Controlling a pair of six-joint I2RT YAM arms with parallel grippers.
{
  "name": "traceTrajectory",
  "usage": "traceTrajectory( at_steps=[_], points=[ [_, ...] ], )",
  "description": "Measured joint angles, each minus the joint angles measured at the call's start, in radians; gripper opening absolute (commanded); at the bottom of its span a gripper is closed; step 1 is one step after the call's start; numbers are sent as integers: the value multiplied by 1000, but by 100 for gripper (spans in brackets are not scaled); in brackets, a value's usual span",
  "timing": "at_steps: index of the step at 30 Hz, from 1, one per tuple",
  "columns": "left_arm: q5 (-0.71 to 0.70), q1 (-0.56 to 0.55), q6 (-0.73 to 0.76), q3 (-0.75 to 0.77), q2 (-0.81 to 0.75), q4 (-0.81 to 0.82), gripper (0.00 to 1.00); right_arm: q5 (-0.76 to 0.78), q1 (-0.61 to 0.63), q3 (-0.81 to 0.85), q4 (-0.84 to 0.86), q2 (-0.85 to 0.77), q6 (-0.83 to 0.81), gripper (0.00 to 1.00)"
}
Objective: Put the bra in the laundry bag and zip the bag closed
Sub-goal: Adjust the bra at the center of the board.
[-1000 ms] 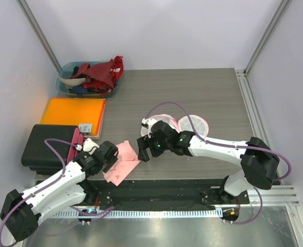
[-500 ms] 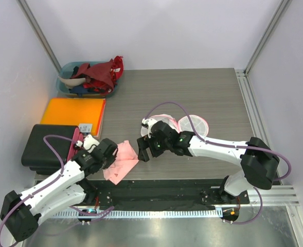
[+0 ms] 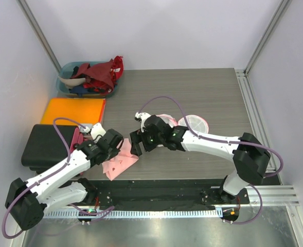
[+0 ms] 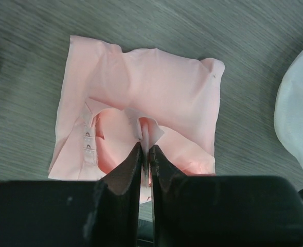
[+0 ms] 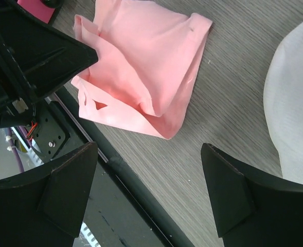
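Note:
The pink bra [image 3: 121,160] lies crumpled on the table near its front edge, also seen in the left wrist view [image 4: 151,82] and the right wrist view [image 5: 146,56]. My left gripper [image 4: 145,149] is shut on a small raised fold of the bra [image 3: 120,149]. Just to its right, my right gripper [image 3: 136,146] hovers open over bare table beside the bra [image 5: 148,149], holding nothing. The laundry bag [image 3: 195,123], white mesh with pink trim, lies flat behind the right arm; its white edge shows in both wrist views [image 4: 298,118] [image 5: 295,103].
A teal bin [image 3: 64,85] of clothes stands at the back left. An orange folder [image 3: 74,110] and a black case [image 3: 46,146] lie along the left side. The black rail [image 3: 156,188] runs along the table's front edge, close to the bra.
My left gripper has closed on a fold of the bra and shifted up and away from the edge with it. The right arm has swung left, closer to the bra.

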Motion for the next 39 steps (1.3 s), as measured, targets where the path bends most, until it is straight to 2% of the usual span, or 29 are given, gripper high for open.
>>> traceTrajectory(
  at_steps=[6,12,17,21,22,25,32,39],
  points=[
    [-24,0,68,17,84,61,13,-33,1,45,4,58,-10,88],
    [-32,11,118,17,149,130,21,-67,10,29,37,84,-22,89],
    [-36,18,145,17,169,176,33,-28,57,-65,91,65,9,90],
    [-41,32,177,18,171,202,56,13,121,-180,132,0,70,89],
    [-42,36,189,18,173,205,67,20,136,-207,144,-21,85,90],
    [-40,51,217,31,184,204,81,41,171,-278,190,-82,122,90],
    [22,87,262,33,171,233,87,56,196,-373,269,-209,173,90],
    [157,205,279,13,167,285,87,55,196,-397,301,-222,196,90]
  ],
)
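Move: The left hand already pinches a gathered piece of the bra; the bra's middle lies about 2 cm back, 1 cm right and 4 cm below. The laundry bag's body is some 10 cm ahead and 16 cm right, the orange book 15 cm ahead and 17 cm left. For the open right hand, the bra's middle is about 4 cm back, 7 cm left and 8 cm below, the laundry bag's body 7 cm ahead and 9 cm right. Left hand carries the pinched fabric 5 cm forward and lets go; open right hand draws back some 9 cm. ##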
